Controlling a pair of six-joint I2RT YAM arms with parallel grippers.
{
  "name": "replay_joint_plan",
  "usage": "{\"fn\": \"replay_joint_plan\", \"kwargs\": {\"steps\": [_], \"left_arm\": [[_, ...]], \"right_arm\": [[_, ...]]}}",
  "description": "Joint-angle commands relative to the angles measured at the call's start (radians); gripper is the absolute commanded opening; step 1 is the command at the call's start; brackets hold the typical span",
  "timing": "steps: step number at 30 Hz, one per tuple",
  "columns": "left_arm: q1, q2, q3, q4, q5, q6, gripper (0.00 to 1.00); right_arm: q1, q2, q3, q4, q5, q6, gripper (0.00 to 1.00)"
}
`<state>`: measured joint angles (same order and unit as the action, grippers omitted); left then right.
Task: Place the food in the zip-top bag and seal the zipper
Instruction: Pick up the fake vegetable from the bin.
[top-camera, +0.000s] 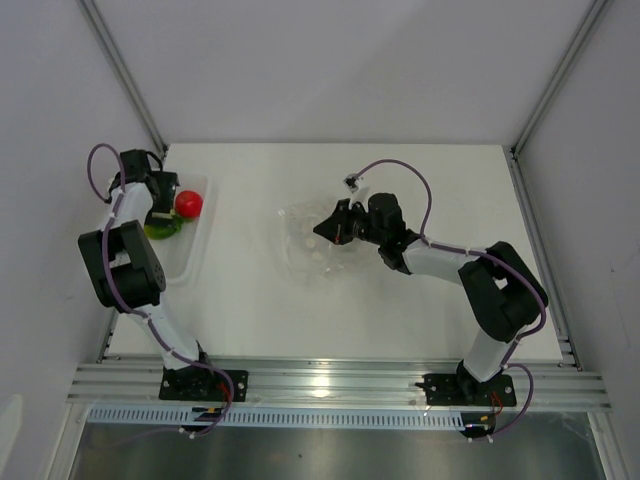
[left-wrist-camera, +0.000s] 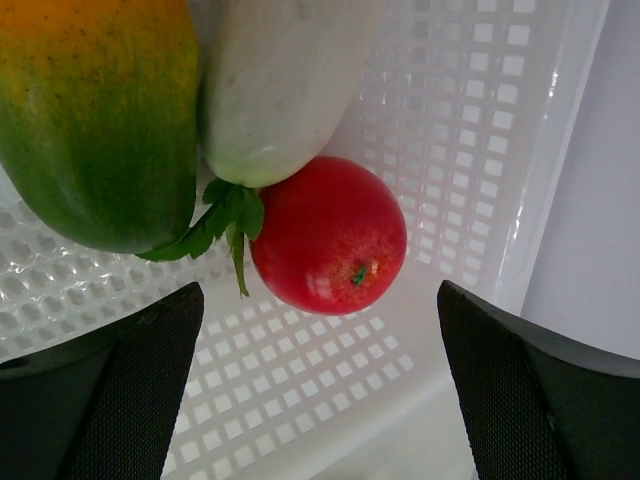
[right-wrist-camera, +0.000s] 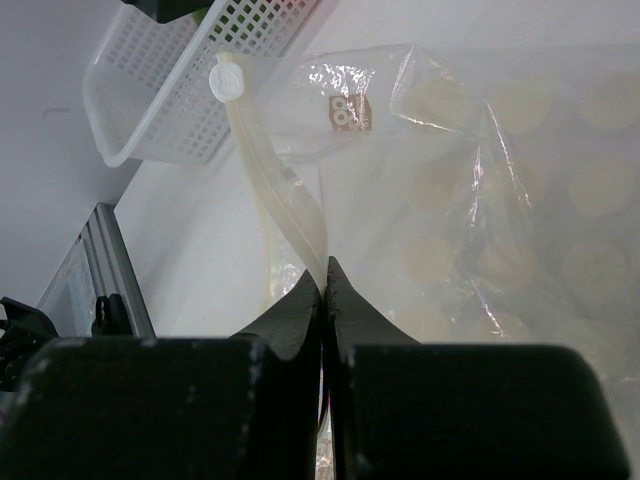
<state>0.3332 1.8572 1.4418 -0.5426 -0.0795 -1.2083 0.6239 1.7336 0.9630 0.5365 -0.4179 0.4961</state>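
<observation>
The food lies in a white perforated basket (left-wrist-camera: 470, 110): a red tomato (left-wrist-camera: 328, 235), a white oblong piece (left-wrist-camera: 275, 85) and an orange-and-green piece (left-wrist-camera: 100, 120) with green leaves. My left gripper (left-wrist-camera: 318, 345) hangs open just over the tomato, one finger on each side of it and neither touching it. In the top view the left gripper (top-camera: 163, 203) is over the basket beside the tomato (top-camera: 188, 203). The clear zip-top bag (right-wrist-camera: 480, 200) lies mid-table (top-camera: 300, 255). My right gripper (right-wrist-camera: 325, 268) is shut on the bag's edge at the zipper (right-wrist-camera: 268, 180), lifting it.
The basket (top-camera: 192, 250) stands at the table's left edge, and the right wrist view shows it (right-wrist-camera: 170, 90) beyond the bag. A white tab (right-wrist-camera: 225, 80) sits at the end of the zipper strip. Aluminium frame rails (top-camera: 340, 380) run along the near edge.
</observation>
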Motion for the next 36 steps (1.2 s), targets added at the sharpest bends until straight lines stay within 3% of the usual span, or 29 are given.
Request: {"fn": "replay_joint_plan", "kwargs": {"steps": [1,15,36], "left_arm": [[0.012,0.028,0.034,0.004,-0.032,-0.025,0.99],[0.012,0.069,-0.008,0.19,0.015,0.058,0.99],[0.003,0.157,0.022,0.161,0.064,0.027,0.99]], "right_arm": [[-0.006,0.009,0.016,0.048,-0.012,-0.016,0.0],[-0.013,0.011,0.014,0.051,-0.018,-0.018,0.0],[-0.013,0.017,0.016,0.059,-0.025,-0.014,0.0]]}}
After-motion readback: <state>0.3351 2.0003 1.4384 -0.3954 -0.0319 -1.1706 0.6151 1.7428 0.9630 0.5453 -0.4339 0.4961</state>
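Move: The red tomato lies about 3 cm ahead of the left hand, 2 cm to its right and 6 cm below. The white radish, touching the tomato, is some 3 cm ahead and 6 cm left of the hand; the green-orange fruit lies roughly 3 cm back and 4 cm left, both about 6 cm down. From the right hand the tomato is about 9 cm ahead, 34 cm left and 11 cm below. The left hand, fingers wide open and slanting forward and down, sinks a little over 2 cm into the bin, then eases forward about 2 cm over the tomato while rising slightly. From there it drops another 3 cm, some 5 cm lower in all, hardly turning, bringing one fingertip to the tomato's far side and the other to its near side by the leaves, still open, with no grip begun. ##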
